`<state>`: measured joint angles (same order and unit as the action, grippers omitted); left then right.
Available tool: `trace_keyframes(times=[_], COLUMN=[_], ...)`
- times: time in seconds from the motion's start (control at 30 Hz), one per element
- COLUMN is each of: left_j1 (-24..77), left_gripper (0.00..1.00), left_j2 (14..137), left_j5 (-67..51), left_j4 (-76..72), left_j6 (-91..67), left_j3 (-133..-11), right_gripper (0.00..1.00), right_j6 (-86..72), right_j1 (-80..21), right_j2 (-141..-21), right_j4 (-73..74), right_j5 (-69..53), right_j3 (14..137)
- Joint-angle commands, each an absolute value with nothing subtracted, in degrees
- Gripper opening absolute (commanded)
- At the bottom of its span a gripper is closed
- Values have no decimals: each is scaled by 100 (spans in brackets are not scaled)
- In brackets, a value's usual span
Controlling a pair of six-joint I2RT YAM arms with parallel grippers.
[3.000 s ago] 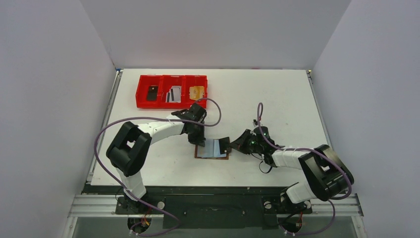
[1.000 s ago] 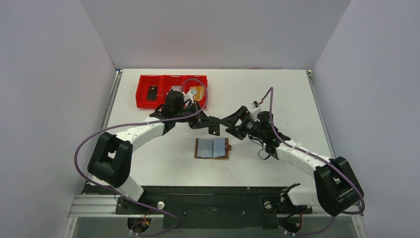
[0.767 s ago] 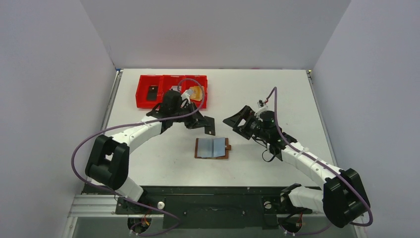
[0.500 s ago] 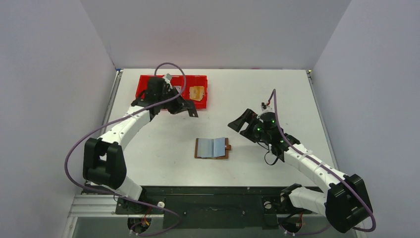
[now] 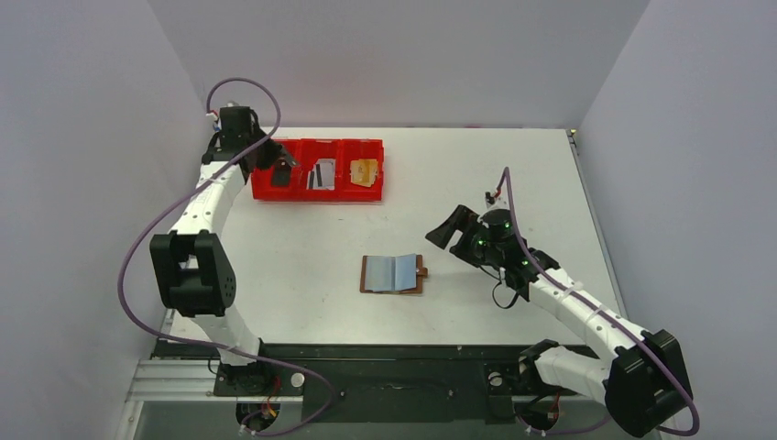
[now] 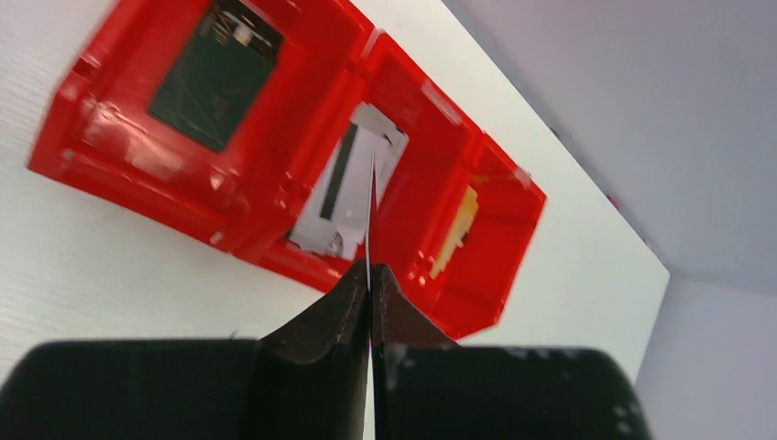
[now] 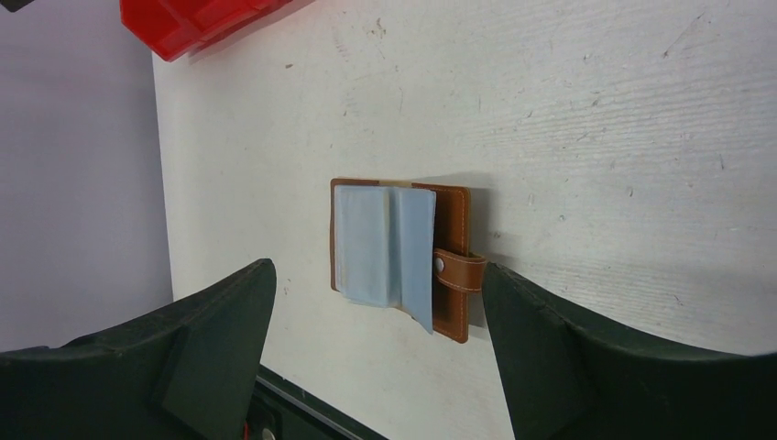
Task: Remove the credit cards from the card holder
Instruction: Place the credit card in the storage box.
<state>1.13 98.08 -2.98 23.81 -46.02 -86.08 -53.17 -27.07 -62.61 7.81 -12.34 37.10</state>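
Observation:
The brown card holder lies open on the table, grey-blue pockets up and strap tab to the right; no card shows in its pockets. My left gripper hangs over the left end of the red tray, shut on one thin credit card seen edge-on between its fingertips. Other credit cards lie in the tray: a dark one, silver striped ones and an orange one. My right gripper hovers to the right of the holder, open wide and empty.
The red three-compartment tray stands at the back left of the white table. Grey walls close in the table on both sides and behind. The black front rail runs just below the holder in the right wrist view.
My left arm has swung from the table's middle to the tray's left end, carrying the card. My right gripper has risen, its jaws much wider.

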Motion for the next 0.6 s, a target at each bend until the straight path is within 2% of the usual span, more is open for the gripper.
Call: trace_keyframes(times=[0.0, 0.33, 0.57], left_j1=[-240, -592, -633], left_gripper=[0, 0, 0], left_j2=[10485, 12150, 12920], left_j5=[112, -189, -879], left_j4=[2382, 3302, 3765], left_j6=[-4581, -3611, -3152], left_j3=[-9245, -11223, -11943], right_gripper=[79, 79, 79], right_j6=[-5265, -5336, -5430], right_j1=[-2737, -2764, -2891], right_j2=[-6027, -5926, -6117], right_j4=[820, 974, 949], right_j5=[-1011, -833, -763], right_j3=[3904, 3920, 4054])
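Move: The left hand holds a thin card. The storage box's left compartment, with a black card already lying in it, is roughly 10 cm ahead of this hand, 7 cm to its left and 17 cm below. The white cards in the middle compartment are about 9 cm ahead and 4 cm right, and the yellowish cards some 9 cm ahead and 17 cm right, both about as low. From the right hand, the left compartment is about 27 cm ahead, 45 cm left and 11 cm below. Shut on the card, the left fingers keep their pinch while the hand carries it forward about 9 cm, sinking nearly as far and swinging some 7 cm left, towards the black card's compartment. The leftward travel dies out near the end as the forward, sinking path goes on. The fingertips tip down and the wrist rolls a little, some 10 degrees in all. ##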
